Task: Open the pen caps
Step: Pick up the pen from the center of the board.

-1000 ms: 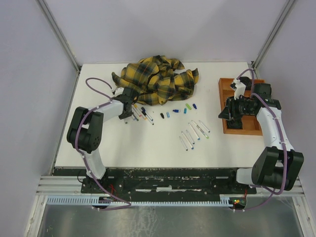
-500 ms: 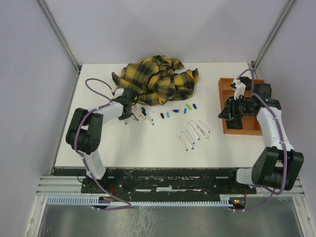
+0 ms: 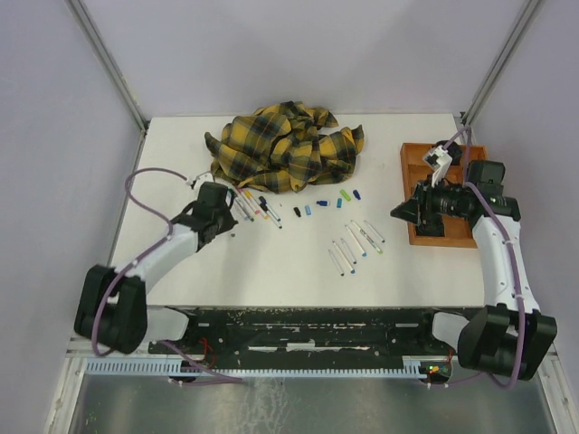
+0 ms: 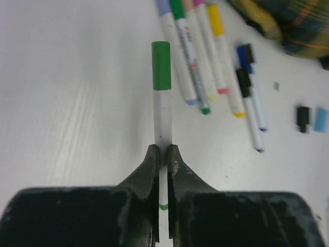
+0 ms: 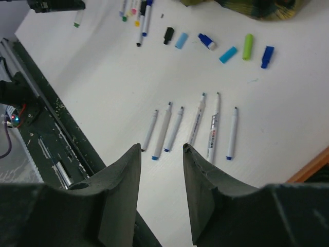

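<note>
My left gripper [image 4: 163,152] is shut on the white barrel of a pen [image 4: 163,118] whose green cap [image 4: 161,66] is on and points away from the jaws. In the top view this gripper [image 3: 220,210] sits just left of a cluster of capped pens [image 3: 258,208], seen close up as capped pens [image 4: 198,56]. Loose pen caps [image 3: 339,202] in black, blue and green lie in a line mid-table, also visible as caps [image 5: 227,54]. Several uncapped pens [image 5: 198,126] lie side by side below my right gripper [image 5: 161,146], which hangs open and empty above the table [image 3: 271,262].
A yellow-and-black plaid cloth [image 3: 285,149] is bunched at the back, touching the capped pens. A wooden tray [image 3: 443,240] stands at the right edge under the right arm. The dark front rail [image 5: 46,128] runs along the table's near edge.
The left jaws have closed on the green-capped pen, and the left arm has risen, lifting the pen off the table. The right gripper has shifted slightly left.
</note>
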`<state>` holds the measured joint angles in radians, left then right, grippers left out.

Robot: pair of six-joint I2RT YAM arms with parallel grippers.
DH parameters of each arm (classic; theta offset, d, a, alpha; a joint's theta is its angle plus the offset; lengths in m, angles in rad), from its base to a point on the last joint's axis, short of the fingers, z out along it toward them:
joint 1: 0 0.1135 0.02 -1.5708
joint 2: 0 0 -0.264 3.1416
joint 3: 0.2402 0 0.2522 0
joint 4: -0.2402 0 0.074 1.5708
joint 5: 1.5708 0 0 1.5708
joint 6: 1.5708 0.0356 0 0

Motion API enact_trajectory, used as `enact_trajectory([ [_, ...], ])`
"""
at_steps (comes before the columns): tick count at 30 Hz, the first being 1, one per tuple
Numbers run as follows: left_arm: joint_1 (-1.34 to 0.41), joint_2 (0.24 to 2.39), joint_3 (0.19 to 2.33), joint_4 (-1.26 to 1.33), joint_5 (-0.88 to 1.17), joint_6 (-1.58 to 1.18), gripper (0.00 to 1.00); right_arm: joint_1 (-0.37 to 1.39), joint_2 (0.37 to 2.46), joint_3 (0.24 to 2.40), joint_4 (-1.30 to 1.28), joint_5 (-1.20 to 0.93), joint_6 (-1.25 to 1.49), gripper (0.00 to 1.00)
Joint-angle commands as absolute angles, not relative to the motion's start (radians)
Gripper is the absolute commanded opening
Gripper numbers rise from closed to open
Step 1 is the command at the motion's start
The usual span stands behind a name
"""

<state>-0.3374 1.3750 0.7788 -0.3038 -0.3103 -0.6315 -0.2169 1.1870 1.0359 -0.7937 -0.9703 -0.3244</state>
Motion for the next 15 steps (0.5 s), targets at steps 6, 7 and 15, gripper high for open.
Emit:
enact_trajectory([
  [6,-0.428,0.922,0.479,0.287,0.142,-0.745,0.03,-0.052,0.956,0.883,-0.31,-1.175,-0.095,0.65],
  [7,-0.446,0.891,0.455,0.357,0.159,-0.759,0.03,-0.02,0.943,0.871,-0.263,-1.182,-0.071,0.68],
  [15,-0.608,0.766,0.297,0.843,0.135,-0.775,0.03,0.179,1.001,0.815,0.102,-1.148,0.324,0.73],
])
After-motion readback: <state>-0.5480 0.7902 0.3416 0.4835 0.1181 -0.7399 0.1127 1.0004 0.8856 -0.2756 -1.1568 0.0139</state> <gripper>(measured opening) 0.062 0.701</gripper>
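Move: The left hand already holds the green-capped pen just above the table; the right gripper, where it is headed, is about 48 cm to its right, 5 cm back and 14 cm higher. The coloured pen row lies some 8 cm ahead, 7 cm right and 6 cm below the left hand. From the right hand, the held pen is roughly 48 cm left, 5 cm ahead and 13 cm down; the uncapped pens are about 9 cm left, 1 cm ahead and 20 cm below. Left raises and tilts up the gripped pen, swinging it right about 13 cm; right approaches leftward, rising and opening. ##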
